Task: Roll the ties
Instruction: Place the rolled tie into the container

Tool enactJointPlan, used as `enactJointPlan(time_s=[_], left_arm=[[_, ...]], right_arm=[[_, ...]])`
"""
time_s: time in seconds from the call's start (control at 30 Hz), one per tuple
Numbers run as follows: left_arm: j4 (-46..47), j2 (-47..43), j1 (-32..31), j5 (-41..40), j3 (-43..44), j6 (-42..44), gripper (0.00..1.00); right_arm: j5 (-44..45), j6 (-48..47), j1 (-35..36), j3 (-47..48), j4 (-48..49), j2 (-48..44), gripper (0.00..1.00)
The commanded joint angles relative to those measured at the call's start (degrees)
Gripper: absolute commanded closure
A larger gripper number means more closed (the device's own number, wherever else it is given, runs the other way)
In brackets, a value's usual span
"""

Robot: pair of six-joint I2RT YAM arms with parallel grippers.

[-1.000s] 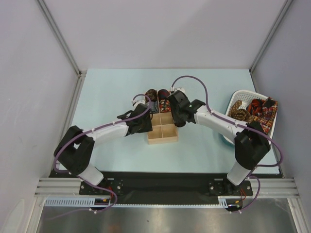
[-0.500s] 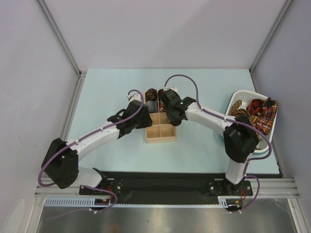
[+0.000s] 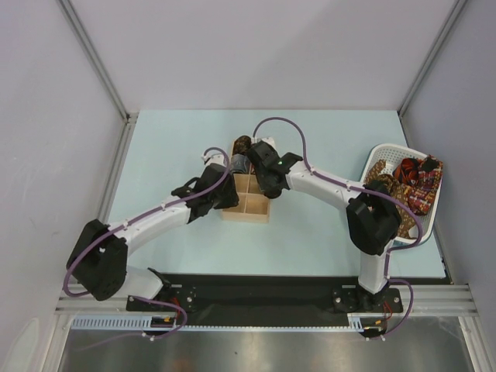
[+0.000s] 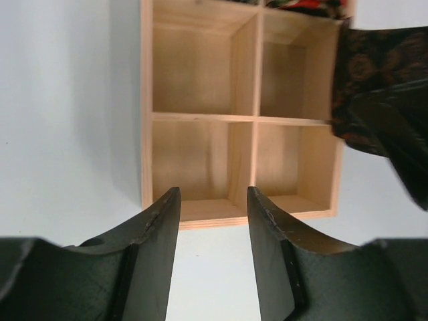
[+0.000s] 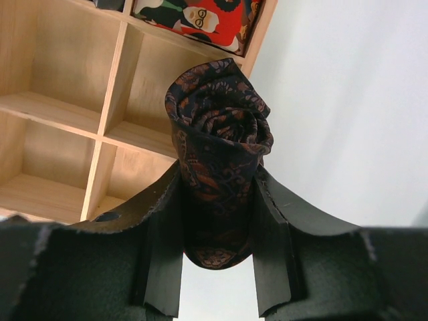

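A dark maroon rolled tie (image 5: 217, 127) with an orange paisley pattern is pinched between the fingers of my right gripper (image 5: 217, 184), which is shut on it. It hangs beside the right wall of the wooden compartment box (image 5: 73, 107); the same roll shows in the left wrist view, rolled tie (image 4: 364, 80). A red patterned tie (image 5: 194, 17) lies in a far compartment. My left gripper (image 4: 212, 200) is open at the near edge of the box (image 4: 200, 221), with nothing between its fingers. From above, the left gripper (image 3: 230, 195) and right gripper (image 3: 266, 184) flank the box (image 3: 248, 208).
A white plastic basket (image 3: 385, 149) at the right holds loose ties (image 3: 407, 178). More rolled ties (image 3: 242, 144) fill the far end of the box. The four near compartments hold nothing. Grey walls close in both sides of the pale blue table (image 3: 170, 147).
The box has slid left and turned a little. My right gripper has carried the rolled tie left. My left gripper's jaws have stayed about as open.
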Motion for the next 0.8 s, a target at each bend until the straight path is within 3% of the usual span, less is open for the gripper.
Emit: enactJointPlan(time_s=[0.0, 0.33, 0.53, 0.67, 0.77], left_arm=[[3.06, 1.41, 2.31, 0.19, -2.59, 1.29, 0.51], [2.89, 9.32, 6.98, 0.98, 2.31, 5.33, 0.49], [8.77, 9.07, 6.45, 2.65, -3.03, 3.93, 0.63], [10.62, 8.80, 5.05, 3.36, -5.59, 3.14, 0.89], [10.10, 8.01, 3.29, 2.57, -5.33, 2.00, 0.92]], right_arm=[[0.34, 0.89, 0.36, 2.58, -0.99, 1.15, 0.85], [0.25, 0.80, 0.36, 3.81, -2.05, 1.42, 0.86], [-0.01, 0.89, 0.01, 4.86, -2.40, 1.86, 0.85], [-0.27, 0.97, -0.17, 5.74, -2.58, 3.09, 0.85], [-0.80, 1.32, -0.08, 6.45, -2.40, 4.05, 0.85]])
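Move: The container's left wall, beside its nearest left empty compartment, lies about 3 cm left of the left hand, 2 cm ahead and 7 cm below. That compartment is 2 cm ahead, 1 cm right and 8 cm down; the grey rolled tie sits roughly 14 cm beyond it. From the right hand, holding a rolled tie, that wall spot is some 14 cm left, 2 cm back and 7 cm lower; the empty compartment beneath the tie is 5 cm ahead, 4 cm left and 8 cm down. Bring the left gripper down some 7 cm and outward to the left, edging forward, so its half-open fingers come down astride the container's left wall; ease back about a centimetre to the right late in the descent, then close and pinch the wall. Keep the right hand nearly still, holding the rolled tie above the container's right side. ##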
